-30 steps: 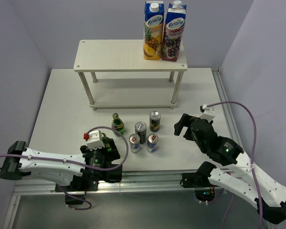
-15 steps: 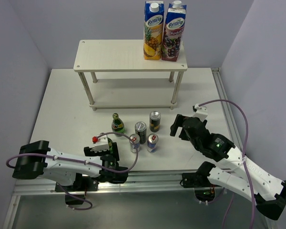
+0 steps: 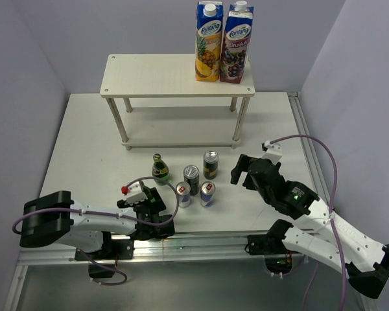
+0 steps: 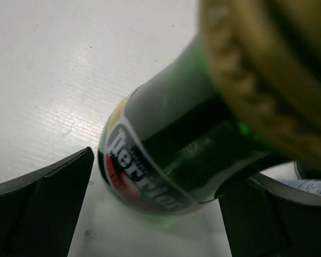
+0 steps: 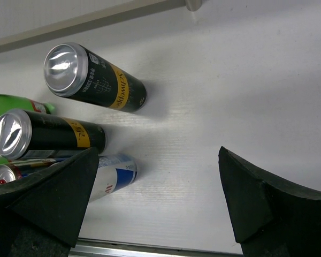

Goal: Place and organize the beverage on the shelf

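The shelf [image 3: 176,75] stands at the back of the table, its lower cream board bare of beverage. In front of it stand one green bottle [image 3: 159,168], two dark slim cans [image 3: 191,179] [image 3: 211,164] and two small blue-silver cans [image 3: 183,194] [image 3: 207,193]. My left gripper [image 3: 150,199] is low at the front left. It is open, with a second green bottle [image 4: 166,160], red-labelled and gold-capped, between its fingers [image 4: 43,209] without being squeezed. My right gripper [image 3: 243,170] is open and empty, just right of the cans; in its wrist view it [image 5: 158,203] faces bare table, dark cans [image 5: 96,80] to the left.
Two juice cartons [image 3: 223,42] stand on the right end of the shelf's top board. The table's metal front rail [image 3: 201,241] runs along its near edge. Grey walls close in the left, right and back.
My left arm has dropped low and slid right, bringing its open fingers around the near green bottle. My right gripper has shifted slightly left toward the cans.
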Tool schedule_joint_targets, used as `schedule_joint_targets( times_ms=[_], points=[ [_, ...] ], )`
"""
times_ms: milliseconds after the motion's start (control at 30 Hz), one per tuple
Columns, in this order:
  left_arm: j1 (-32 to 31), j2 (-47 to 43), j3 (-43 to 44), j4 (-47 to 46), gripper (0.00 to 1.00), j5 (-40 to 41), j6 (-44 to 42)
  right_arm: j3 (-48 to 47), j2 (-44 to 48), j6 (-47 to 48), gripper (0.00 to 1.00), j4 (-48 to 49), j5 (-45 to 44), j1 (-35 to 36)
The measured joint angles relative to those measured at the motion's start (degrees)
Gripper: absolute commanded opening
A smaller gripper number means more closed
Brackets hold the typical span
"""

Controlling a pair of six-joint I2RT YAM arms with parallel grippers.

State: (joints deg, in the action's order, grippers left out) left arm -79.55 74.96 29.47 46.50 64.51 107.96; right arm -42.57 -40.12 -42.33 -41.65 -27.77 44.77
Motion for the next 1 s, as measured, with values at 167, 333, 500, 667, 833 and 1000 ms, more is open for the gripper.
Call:
schedule_joint_targets(
  times_ms=[167, 333, 500, 667, 833, 1000],
  points=[
    [1.55, 6.03, 1.75, -2.54, 0.99, 3.04, -0.37, 0.07, -0.37, 0.0, 1.0, 0.61, 0.22, 0.0],
    [2.84, 12.13, 4.79, -2.97, 0.99, 5.64, -0.87, 1.18, -0.42, 0.02, 1.0, 1.01, 0.33, 0.0],
    [5.05, 15.43, 5.88, -5.55, 0.99, 6.75, -3.56, 1.7, -0.42, 0.02, 1.0, 1.57, 0.46, 0.0],
    [7.41, 14.78, 2.97, -14.73, 0.99, 4.5, -11.02, 1.75, -0.57, 0.2, 1.0, 2.05, 0.46, 0.04],
    [9.4, 12.04, -0.44, -23.04, 0.99, 3.34, -19.3, 1.79, -0.66, 0.24, 1.0, 2.64, 0.5, 0.09],
    [10.99, 12.63, -0.07, -28.0, 0.99, 3.3, -24.96, 1.88, -1.22, 0.26, 1.0, 3.13, 0.85, 0.09]
  ],
)
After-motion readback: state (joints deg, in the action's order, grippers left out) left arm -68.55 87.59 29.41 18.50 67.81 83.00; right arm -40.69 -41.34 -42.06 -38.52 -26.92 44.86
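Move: The nearer green bottle stands between and just beyond the left hand's open fingers, about 3 cm ahead, straight in line, its middle about level with the hand. The other green bottle is some 9 cm farther out than it and 6 cm to its right. From the left hand, the nearest silver can is 3 cm ahead and 13 cm right, the black can 8 cm ahead and 16 cm right. From the right hand, the nearer bottle lies roughly 34 cm left, 1 cm back and 12 cm down. Forward about 5 cm and slightly to the right, the left hand drives against the nearer green bottle, pushing it along towards the other bottle with the fingers wide open on either side. Partway it sinks some 2 cm down the bottle, then goes on forward, the wrist rolled slightly, left side up. The fingers don't close. ##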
